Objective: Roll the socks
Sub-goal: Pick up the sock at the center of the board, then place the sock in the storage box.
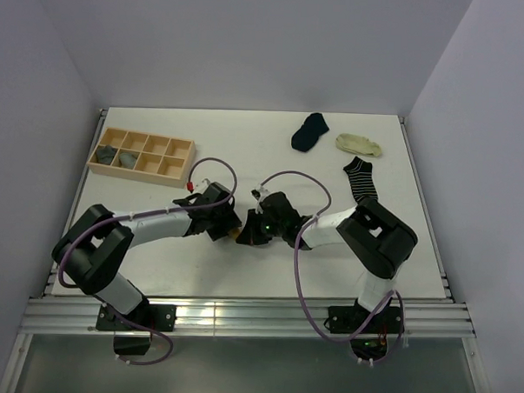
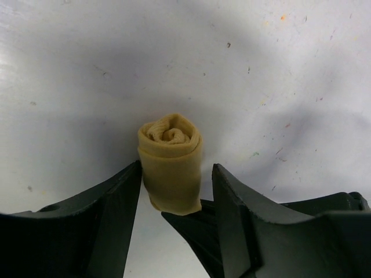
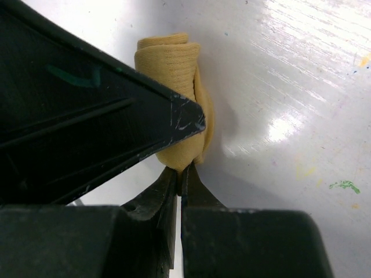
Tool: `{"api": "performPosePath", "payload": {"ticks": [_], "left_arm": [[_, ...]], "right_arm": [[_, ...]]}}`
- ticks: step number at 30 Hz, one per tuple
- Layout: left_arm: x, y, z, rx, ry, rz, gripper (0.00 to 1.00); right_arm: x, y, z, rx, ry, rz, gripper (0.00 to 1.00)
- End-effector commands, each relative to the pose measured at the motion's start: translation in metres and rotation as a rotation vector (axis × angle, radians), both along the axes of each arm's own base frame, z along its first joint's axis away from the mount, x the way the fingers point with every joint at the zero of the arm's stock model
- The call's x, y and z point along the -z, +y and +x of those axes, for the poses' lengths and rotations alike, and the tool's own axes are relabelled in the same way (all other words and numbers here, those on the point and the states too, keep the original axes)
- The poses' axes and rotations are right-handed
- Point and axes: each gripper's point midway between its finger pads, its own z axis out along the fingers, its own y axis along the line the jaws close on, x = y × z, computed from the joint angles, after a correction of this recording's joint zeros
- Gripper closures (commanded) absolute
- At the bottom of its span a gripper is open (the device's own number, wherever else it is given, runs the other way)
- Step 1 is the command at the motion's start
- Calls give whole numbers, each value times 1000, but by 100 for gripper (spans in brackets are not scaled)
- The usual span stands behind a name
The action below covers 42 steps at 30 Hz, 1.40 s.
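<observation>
A mustard-yellow sock (image 2: 171,162), rolled into a tight cylinder, sits at the table's middle (image 1: 237,234). My left gripper (image 2: 177,168) is open and straddles the roll; its left finger (image 2: 116,202) touches the roll's side, while the other stands a little apart. My right gripper (image 3: 181,172) is shut, pinching the roll's lower end (image 3: 171,58). In the left wrist view its dark tip (image 2: 194,231) shows under the roll. From above, both grippers (image 1: 228,225) (image 1: 248,231) meet over the sock and hide most of it.
A navy sock (image 1: 310,132), a cream sock (image 1: 359,145) and a black-and-white striped sock (image 1: 360,178) lie at the back right. A wooden divided tray (image 1: 191,159) at the back left holds two grey rolled socks (image 1: 105,154) (image 1: 127,159).
</observation>
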Motion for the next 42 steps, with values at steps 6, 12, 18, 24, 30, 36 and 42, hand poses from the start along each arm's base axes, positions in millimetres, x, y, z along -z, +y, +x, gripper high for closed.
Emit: {"api": "performPosePath", "payload": {"ticks": [6,12,18,24,30,36,42], "left_arm": [[37,22,-18,-12,120,151,59],[39,27,-18,-1,150,210,100],[16,37,-1,-8,97,274,100],[-35,49,38,-2,-21,305,100],[-109,102,90,-90,-183,346,100],[-151,166,137,-132,-286,406,100],[-163,237,183,-229,-295,453,100]], "right_arm": [[40,-31,-21,31,184,-98,100],[23,-33,-15,24,125,-87,79],[-20,-50,-1,51,-36,-95,54],[-76,-82,9,137,-186,-112,44],[-146,-128,16,276,-351,-144,35],[-205,-184,23,476,-485,-195,7],[-239,-221,19,619,-579,-205,0]]}}
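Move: The rolled yellow sock stands between my open left fingers, its middle about 1 cm ahead of and 1 cm below that hand. My right fingers are shut on its edge, with its middle some 2 cm to their left and 1 cm ahead. From my left hand, the wooden tray's middle lies roughly 28 cm left and 25 cm ahead, at about sock height; the nearer rolled grey sock in it is some 32 cm left and 24 cm ahead. I close my left fingers on the rolled yellow sock, sinking barely, and only then open my right fingers off its edge and draw that hand up about 23 cm and to the right, opening wide and swinging clockwise. With the sock gripped, my left hand sweeps left some 20 cm, forward and up towards the tray, rolling its left side up. ##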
